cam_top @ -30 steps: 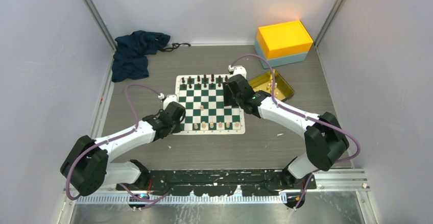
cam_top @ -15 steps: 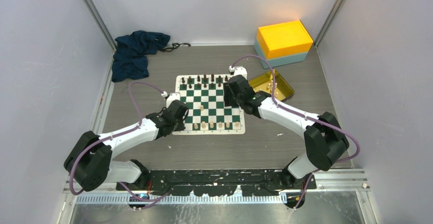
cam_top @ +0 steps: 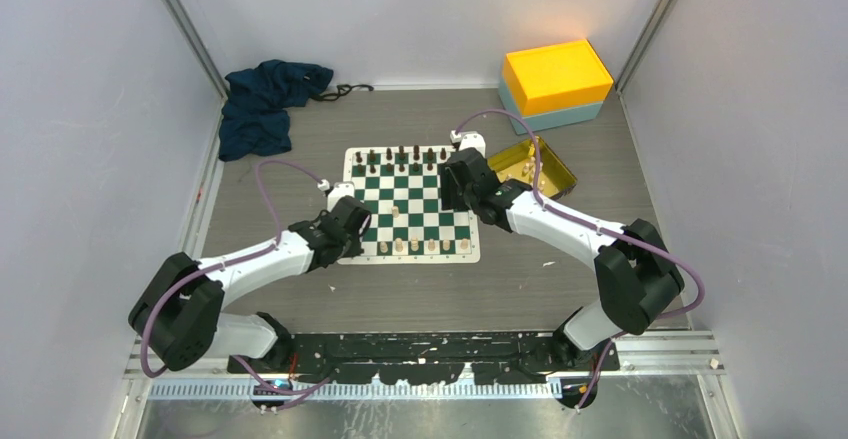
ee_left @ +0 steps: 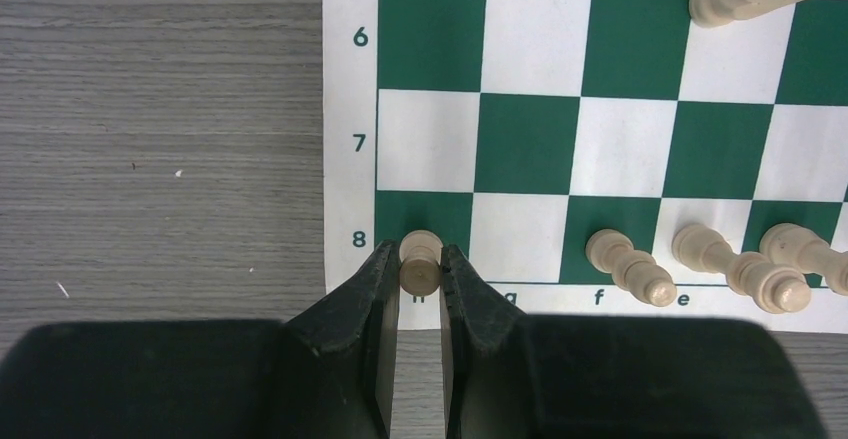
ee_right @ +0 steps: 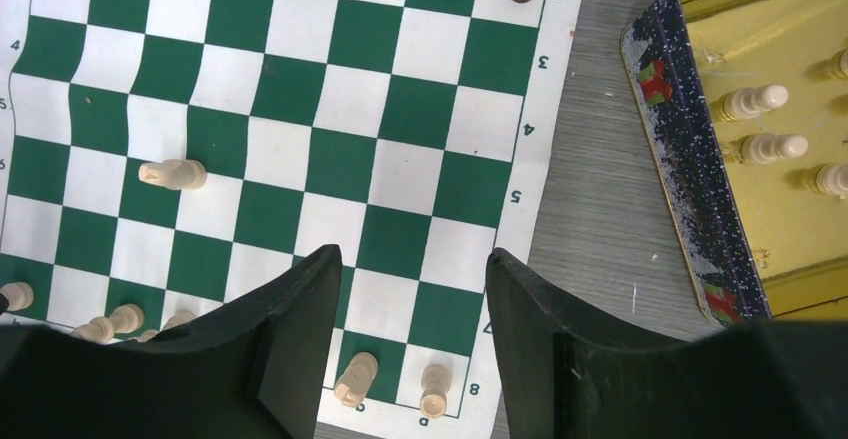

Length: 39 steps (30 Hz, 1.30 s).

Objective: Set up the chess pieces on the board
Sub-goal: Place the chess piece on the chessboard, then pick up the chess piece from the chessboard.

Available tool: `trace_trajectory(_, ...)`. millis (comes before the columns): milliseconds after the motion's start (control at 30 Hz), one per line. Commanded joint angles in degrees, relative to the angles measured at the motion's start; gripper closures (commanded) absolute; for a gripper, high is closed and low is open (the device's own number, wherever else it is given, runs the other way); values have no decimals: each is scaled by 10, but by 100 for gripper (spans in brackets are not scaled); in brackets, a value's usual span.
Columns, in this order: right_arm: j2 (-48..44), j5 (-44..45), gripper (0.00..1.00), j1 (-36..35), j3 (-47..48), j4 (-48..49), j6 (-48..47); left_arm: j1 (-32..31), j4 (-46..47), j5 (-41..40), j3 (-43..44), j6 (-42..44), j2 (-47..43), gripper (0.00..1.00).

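The board (cam_top: 415, 199) lies mid-table, with black figures (cam_top: 400, 156) along its far rows. My left gripper (ee_left: 419, 256) is at the near-left corner and is shut on a cream chess piece (ee_left: 421, 264) over the corner square marked 8 and h. More cream chess pieces (ee_left: 630, 264) stand along that near row, and another (cam_top: 395, 211) sits mid-board. My right gripper (ee_right: 412, 259) hovers open over the right half of the board (ee_right: 300, 89), with nothing between its fingers. Two cream pieces (ee_right: 357, 377) stand below it on the near row.
A gold tray (cam_top: 548, 167) right of the board holds more cream pieces (ee_right: 755, 102). A yellow box on a teal base (cam_top: 556, 76) stands at the back right. A dark blue cloth (cam_top: 265, 104) lies at the back left. Grey walls close in both sides.
My left arm has moved only slightly, keeping its gripper over the board's near-left corner. The right arm has hardly moved.
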State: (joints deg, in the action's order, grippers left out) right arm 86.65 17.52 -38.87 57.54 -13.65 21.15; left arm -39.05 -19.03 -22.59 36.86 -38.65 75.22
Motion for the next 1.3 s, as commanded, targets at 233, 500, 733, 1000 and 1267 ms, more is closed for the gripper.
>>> trace_trajectory(233,-9,-2,39,5,0,24,2,-9,10,-29,21,-7,2,60)
trace_trajectory(500,-12,-3,39,4,7,20,1,-11,-7,-50,28,-6,-28,49)
trace_trajectory(733,5,-22,39,6,33,7,-6,-10,-37,-72,81,18,-72,52)
trace_trajectory(1000,91,-109,39,-6,121,-20,-31,-12,-44,-73,87,27,-126,51)
trace_trajectory(1267,72,-18,39,-2,103,-2,1,-11,-2,-40,120,56,-59,51)
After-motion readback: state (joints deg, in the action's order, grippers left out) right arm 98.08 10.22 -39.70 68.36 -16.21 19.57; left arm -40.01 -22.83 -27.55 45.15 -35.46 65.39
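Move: The light chess piece you hold stands on the near left corner square, between the left pads, its middle some 1 cm below the hand point. At that depth, the bishop is about 6 cm to its right, level with it, and the knight 8 cm right and 8 cm ahead. From the right hand, that knight is roughly 10 cm left, 2 cm ahead and 9 cm below; the held piece lies 18 cm left, 6 cm back. Hold the left gripper still over the corner square and spread its fingers to about half open to let go of the chess piece, then lift straight up off it, some 10 cm, easing a little forward as the wrist tips up. Once the left is rising, sweep the open right gripper about 5 cm left towards the knight, slightly forward and down, touching nothing. ##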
